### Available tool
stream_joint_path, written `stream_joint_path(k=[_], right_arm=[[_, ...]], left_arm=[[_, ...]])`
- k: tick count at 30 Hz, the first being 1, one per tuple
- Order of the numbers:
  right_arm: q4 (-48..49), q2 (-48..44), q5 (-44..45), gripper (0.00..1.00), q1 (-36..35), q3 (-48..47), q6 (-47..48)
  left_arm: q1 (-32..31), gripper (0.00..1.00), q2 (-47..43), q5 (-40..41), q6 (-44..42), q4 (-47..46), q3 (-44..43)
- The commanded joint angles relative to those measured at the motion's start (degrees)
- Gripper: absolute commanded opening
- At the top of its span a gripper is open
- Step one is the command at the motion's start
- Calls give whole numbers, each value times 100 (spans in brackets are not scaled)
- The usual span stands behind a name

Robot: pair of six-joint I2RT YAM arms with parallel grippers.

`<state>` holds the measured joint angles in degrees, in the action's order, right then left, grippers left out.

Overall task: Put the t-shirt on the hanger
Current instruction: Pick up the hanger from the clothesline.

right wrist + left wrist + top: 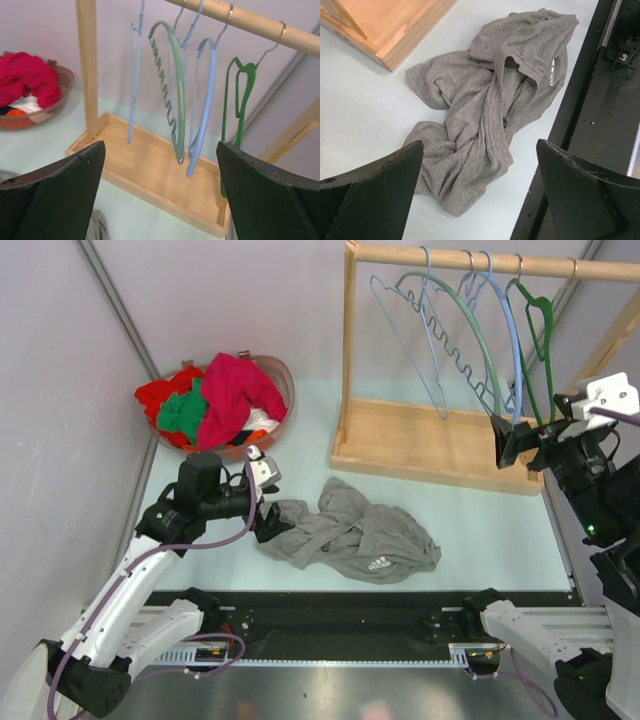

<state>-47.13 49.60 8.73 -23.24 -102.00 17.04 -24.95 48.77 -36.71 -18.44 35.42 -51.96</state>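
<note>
The grey t-shirt [350, 532] lies crumpled on the table, its white logo facing the near edge; it fills the left wrist view [490, 115]. My left gripper [268, 524] is open and empty, just above the shirt's left end [480, 195]. A thin pale blue hanger [441, 405] hangs leftmost on the wooden rail [133, 85]. A second pale blue hanger [516, 350] hangs between the sage-green and dark green ones [209, 85]. My right gripper [505, 445] is open and empty, raised and facing the rack's right end, apart from all hangers [160, 195].
The wooden rack [430, 445] has a tray base and a top rail [480, 260]. A sage-green wavy hanger [176, 100] and a dark green hanger [240, 95] also hang there. A brown basket [285, 375] of red, green and magenta garments stands back left. A black rail [350, 605] runs along the near edge.
</note>
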Motion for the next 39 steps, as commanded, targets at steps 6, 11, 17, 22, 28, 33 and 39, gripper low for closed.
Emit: stream_joint_path(k=[6, 11, 17, 22, 28, 33, 39], right_arm=[[-269, 1296, -614, 81, 74, -1287, -490], [-314, 2156, -1356, 75, 66, -1630, -561], [-130, 3194, -1330, 70, 232, -2158, -421], [-59, 3687, -1435, 66, 417, -2281, -447], [310, 4092, -1409, 66, 566, -2202, -394], [354, 4355, -1716, 66, 672, -2097, -350], [556, 4435, -1998, 61, 751, -1798, -447]], left_arm=[[34, 100, 123, -310, 507, -465, -464], [34, 100, 141, -372, 727, -694, -411], [122, 100, 36, -328, 754, -677, -411], [157, 100, -35, -293, 736, -659, -332], [157, 100, -17, -258, 736, -712, -332], [157, 100, 18, -232, 701, -738, -297], [157, 100, 62, -135, 569, -747, -332]])
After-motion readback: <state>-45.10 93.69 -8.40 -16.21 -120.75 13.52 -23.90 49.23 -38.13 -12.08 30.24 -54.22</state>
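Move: The leftmost light-blue hanger hangs from the rod some 31 cm ahead of my empty right hand, about 11 cm to the left and 6 cm lower. The wavy green hanger is about 9 cm right of it, the thick blue hanger some 13 cm right of it, and the stand's left post 15 cm left of it. From my left hand, that hanger is about 31 cm forward, 34 cm to the right and 23 cm higher. I reach my right hand forward about 23 cm to the near arm of the leftmost light-blue hanger, swinging some 10 cm left early on and then sinking about 10 cm. The fingers tip down some 25 degrees and narrow to about two-thirds open around the hanger's strands without closing on them. My left hand, empty and open above the shirt, rises about 3 cm. ##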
